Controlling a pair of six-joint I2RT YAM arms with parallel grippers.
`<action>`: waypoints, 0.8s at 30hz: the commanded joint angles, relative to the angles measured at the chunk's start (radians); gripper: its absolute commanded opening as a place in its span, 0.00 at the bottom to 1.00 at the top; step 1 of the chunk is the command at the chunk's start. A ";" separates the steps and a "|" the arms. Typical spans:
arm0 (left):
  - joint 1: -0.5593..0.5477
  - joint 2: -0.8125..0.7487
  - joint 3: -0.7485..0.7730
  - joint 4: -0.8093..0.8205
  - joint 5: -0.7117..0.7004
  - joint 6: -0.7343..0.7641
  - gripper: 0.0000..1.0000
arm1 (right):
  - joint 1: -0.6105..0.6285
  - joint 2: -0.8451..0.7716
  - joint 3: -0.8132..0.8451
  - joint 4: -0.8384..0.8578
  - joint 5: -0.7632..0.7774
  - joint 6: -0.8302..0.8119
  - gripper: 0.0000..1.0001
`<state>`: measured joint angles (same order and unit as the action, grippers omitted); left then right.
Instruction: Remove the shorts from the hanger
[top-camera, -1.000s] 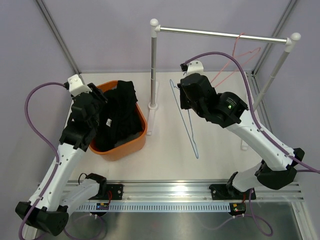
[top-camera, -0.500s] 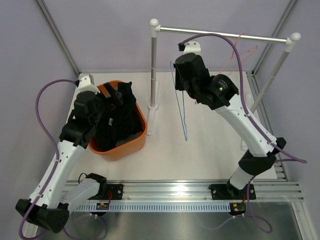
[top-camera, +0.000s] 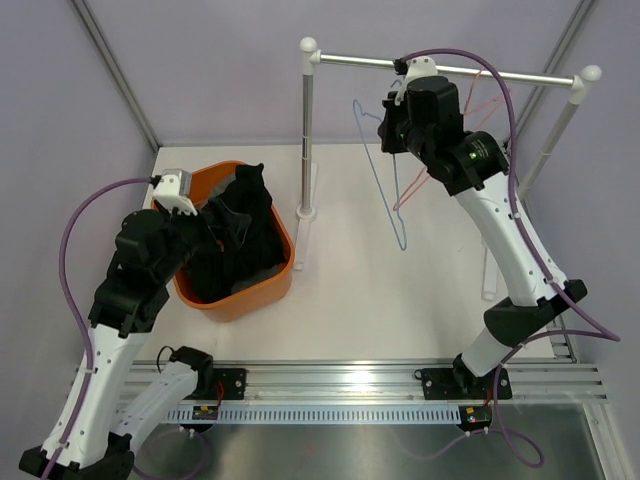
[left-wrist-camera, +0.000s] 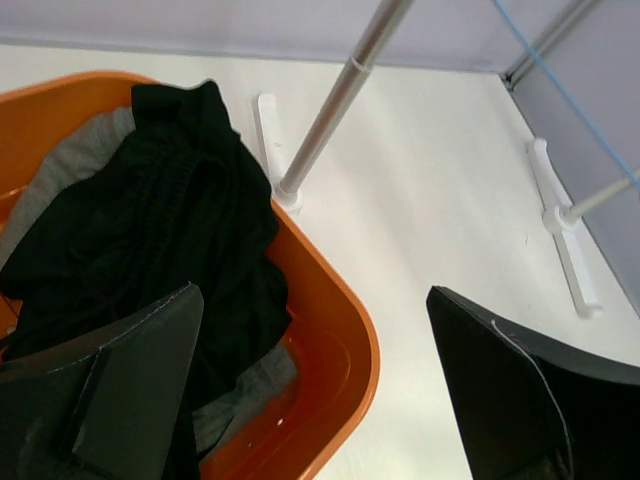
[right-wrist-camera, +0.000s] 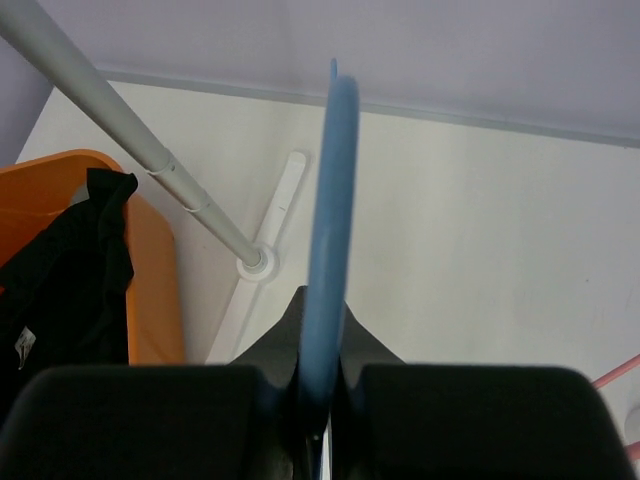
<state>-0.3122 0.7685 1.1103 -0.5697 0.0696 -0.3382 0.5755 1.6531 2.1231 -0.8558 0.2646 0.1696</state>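
The black shorts (top-camera: 238, 232) lie heaped in the orange bin (top-camera: 283, 262), with the grey shorts (left-wrist-camera: 243, 386) showing under them. My left gripper (left-wrist-camera: 312, 300) is open above the bin, with nothing between its fingers (left-wrist-camera: 120, 370). The blue wire hanger (top-camera: 386, 185) is bare and hangs tilted below the rail (top-camera: 450, 70). My right gripper (top-camera: 393, 128) is shut on it near its top. In the right wrist view the blue hanger (right-wrist-camera: 330, 220) runs straight up from between the shut jaws of the right gripper (right-wrist-camera: 322, 312).
A pink hanger (top-camera: 482, 100) hangs on the rail at the right. The rack's left post (top-camera: 307, 130) stands right of the bin, its right post (top-camera: 545, 150) by the back right corner. White rack feet (left-wrist-camera: 565, 240) lie on the table.
My left gripper has opened wide, let the black shorts lie in the bin and moved toward the near right. My right arm has lifted the blue hanger up and right, close to the rail.
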 joint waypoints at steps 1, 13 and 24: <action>0.002 -0.055 -0.062 -0.021 0.085 0.061 0.99 | -0.040 -0.056 -0.011 0.100 -0.136 -0.062 0.00; 0.002 -0.161 -0.227 -0.016 0.091 0.110 0.99 | -0.092 -0.027 0.038 0.127 -0.255 -0.076 0.00; 0.002 -0.210 -0.288 -0.010 0.081 0.117 0.99 | -0.092 0.043 0.194 0.069 -0.280 0.047 0.00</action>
<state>-0.3122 0.5743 0.8341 -0.6109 0.1352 -0.2359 0.4900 1.6848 2.2414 -0.7864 0.0063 0.1680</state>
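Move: The blue hanger is already pinched in the right gripper; the nearest stretch of rail lies about 8 cm ahead of this hand, straight ahead and some 9 cm above. The pink hanger is about 11 cm to the right, 4 cm ahead and 6 cm below; the rack's left post stands some 16 cm to the left and 8 cm ahead, its middle 12 cm below. From the left hand, that stretch of rail is roughly 24 cm ahead, 33 cm to the right and 16 cm above. Keep the right gripper shut on the blue hanger and lift about 5 cm towards the rail, edging right at first, then back left, while the wrist tips up slightly and turns some 10 degrees counter-clockwise to bring the hook up to the rail. Lower the open, empty left gripper about 9 cm beside the basket, drawing back 4 cm. ##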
